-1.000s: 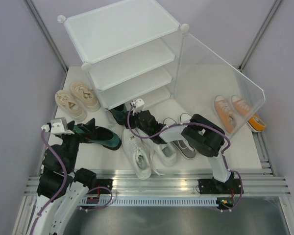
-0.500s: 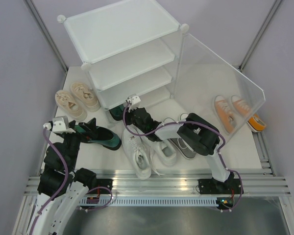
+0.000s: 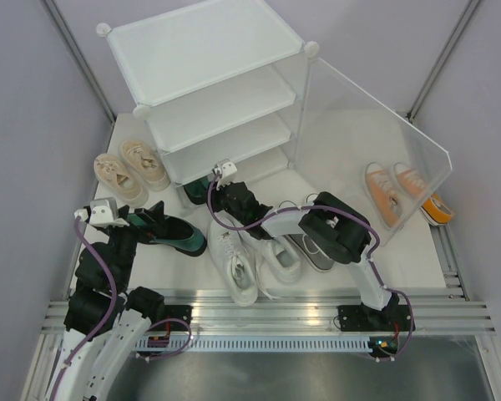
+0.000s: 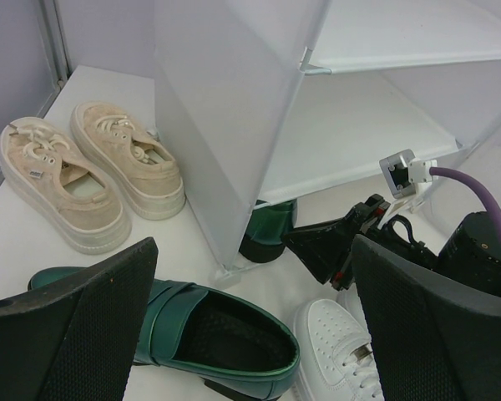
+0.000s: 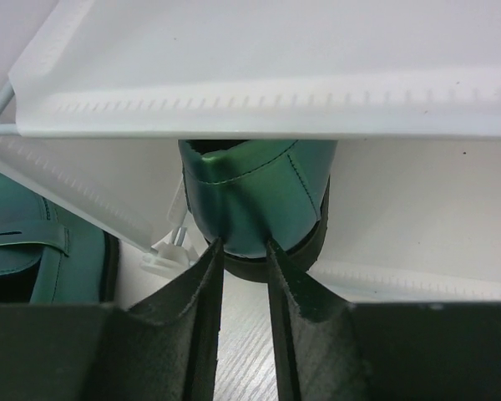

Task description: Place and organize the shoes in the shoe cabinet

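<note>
The white shoe cabinet [image 3: 209, 50] stands at the back, its clear door panel [image 3: 376, 134] swung open to the right. One dark green shoe [image 5: 255, 192] sits heel-out in the bottom tier. My right gripper [image 5: 245, 246] has its fingertips against that heel, jaws narrowly open with bare table between them. The other green shoe [image 4: 209, 334] lies on the table under my left gripper [image 4: 252, 251], which is wide open and holds nothing. In the top view the right gripper [image 3: 213, 188] is at the cabinet's front left corner.
Beige shoes [image 3: 132, 170] lie left of the cabinet. White shoes [image 3: 234, 259] and grey shoes [image 3: 313, 246] sit in the middle under the right arm. Orange shoes [image 3: 397, 192] are at the right behind the door panel. Grey walls close in both sides.
My right gripper has moved toward the cabinet and narrowed its jaws. The green shoe has slid further under the bottom shelf and the cabinet has shifted slightly left. The left arm has stayed still.
</note>
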`<action>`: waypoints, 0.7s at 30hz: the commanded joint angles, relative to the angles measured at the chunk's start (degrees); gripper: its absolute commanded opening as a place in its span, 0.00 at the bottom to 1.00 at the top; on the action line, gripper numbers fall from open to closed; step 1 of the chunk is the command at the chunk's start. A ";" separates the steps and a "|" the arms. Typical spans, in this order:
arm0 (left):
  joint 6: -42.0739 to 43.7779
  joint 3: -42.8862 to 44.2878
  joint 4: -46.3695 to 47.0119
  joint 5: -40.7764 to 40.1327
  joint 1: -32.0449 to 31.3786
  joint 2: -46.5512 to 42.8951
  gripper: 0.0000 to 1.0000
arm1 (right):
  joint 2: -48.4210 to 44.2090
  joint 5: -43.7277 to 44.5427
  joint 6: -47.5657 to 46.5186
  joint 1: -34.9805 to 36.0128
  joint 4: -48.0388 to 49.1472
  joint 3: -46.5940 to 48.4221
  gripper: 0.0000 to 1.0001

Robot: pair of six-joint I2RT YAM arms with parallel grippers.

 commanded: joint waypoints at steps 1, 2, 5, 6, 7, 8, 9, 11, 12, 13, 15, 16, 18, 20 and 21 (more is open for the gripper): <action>-0.04 0.28 1.17 1.55 0.10 0.49 1.00 | -0.97 -1.18 0.24 -0.45 3.40 0.18 0.34; -0.04 0.37 1.26 1.73 0.18 0.49 1.00 | -2.19 -1.27 0.41 -0.45 3.49 -0.43 0.36; -0.04 0.37 1.17 1.64 0.18 0.32 0.99 | -5.62 -2.06 0.50 -0.45 3.31 -3.16 0.47; -0.04 0.37 1.17 1.64 0.18 0.32 1.00 | -6.59 -2.24 0.50 -0.36 2.79 -4.73 0.52; -0.04 0.28 1.26 1.64 0.18 0.23 1.00 | -7.65 -2.42 0.59 -0.45 2.61 -5.70 0.53; 0.05 0.28 1.26 1.55 0.18 0.23 1.00 | -9.74 -3.20 0.68 -0.45 2.35 -6.50 0.54; 0.05 0.19 1.26 1.55 0.18 0.23 1.00 | -10.81 -3.56 0.76 -0.45 1.65 -8.07 0.56; 0.05 0.28 1.17 1.38 0.18 0.05 1.00 | -13.88 -4.44 1.03 -0.28 0.86 -9.75 0.57; 0.14 0.28 1.17 1.46 0.18 0.05 1.00 | -15.03 -5.57 1.03 -0.27 0.33 -11.41 0.59; 0.14 0.19 1.17 1.38 0.18 -0.03 1.00 | -16.00 -6.54 1.20 -0.10 0.06 -12.30 0.59; 0.23 0.19 1.26 1.20 0.18 -0.12 1.00 | -18.72 -10.04 0.77 0.16 -1.77 -14.14 0.61; 0.23 0.10 1.17 1.11 0.18 -0.21 1.00 | -19.51 -11.98 0.33 0.60 -2.66 -14.59 0.62; 0.23 0.02 1.17 0.94 0.18 -0.39 1.00 | -21.54 -17.41 -0.90 1.39 -5.20 -15.82 0.68; 0.31 0.01 1.17 0.67 0.18 -0.56 1.00 | -22.77 -19.98 -2.30 2.27 -7.31 -16.17 0.71; 0.31 -0.07 1.17 0.67 0.18 -0.48 1.00 | -23.03 -20.78 -4.66 2.80 -10.02 -16.00 0.74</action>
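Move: The green shoe pushed into the cabinet's bottom has its heel at the right fingertips; its middle lies about 13 cm ahead, 7 cm left, level with the hand. The loose green shoe is some 9 cm back, 14 cm left and 3 cm lower; the nearer white sneaker sits about 17 cm back, 6 cm right and 4 cm lower. From the left hand, the cabinet shoe is roughly 31 cm ahead, 11 cm right and 22 cm below. The cabinet shoe's heel is left behind as the right fingertips come free of it: the hand draws back about 8 cm with a slight drift right, first level, then rising some 6 cm, out towards the white sneaker's toe. The fingers spread from about a third open to nearly three quarters, and late on the hand turns about 15 degrees counter-clockwise. ##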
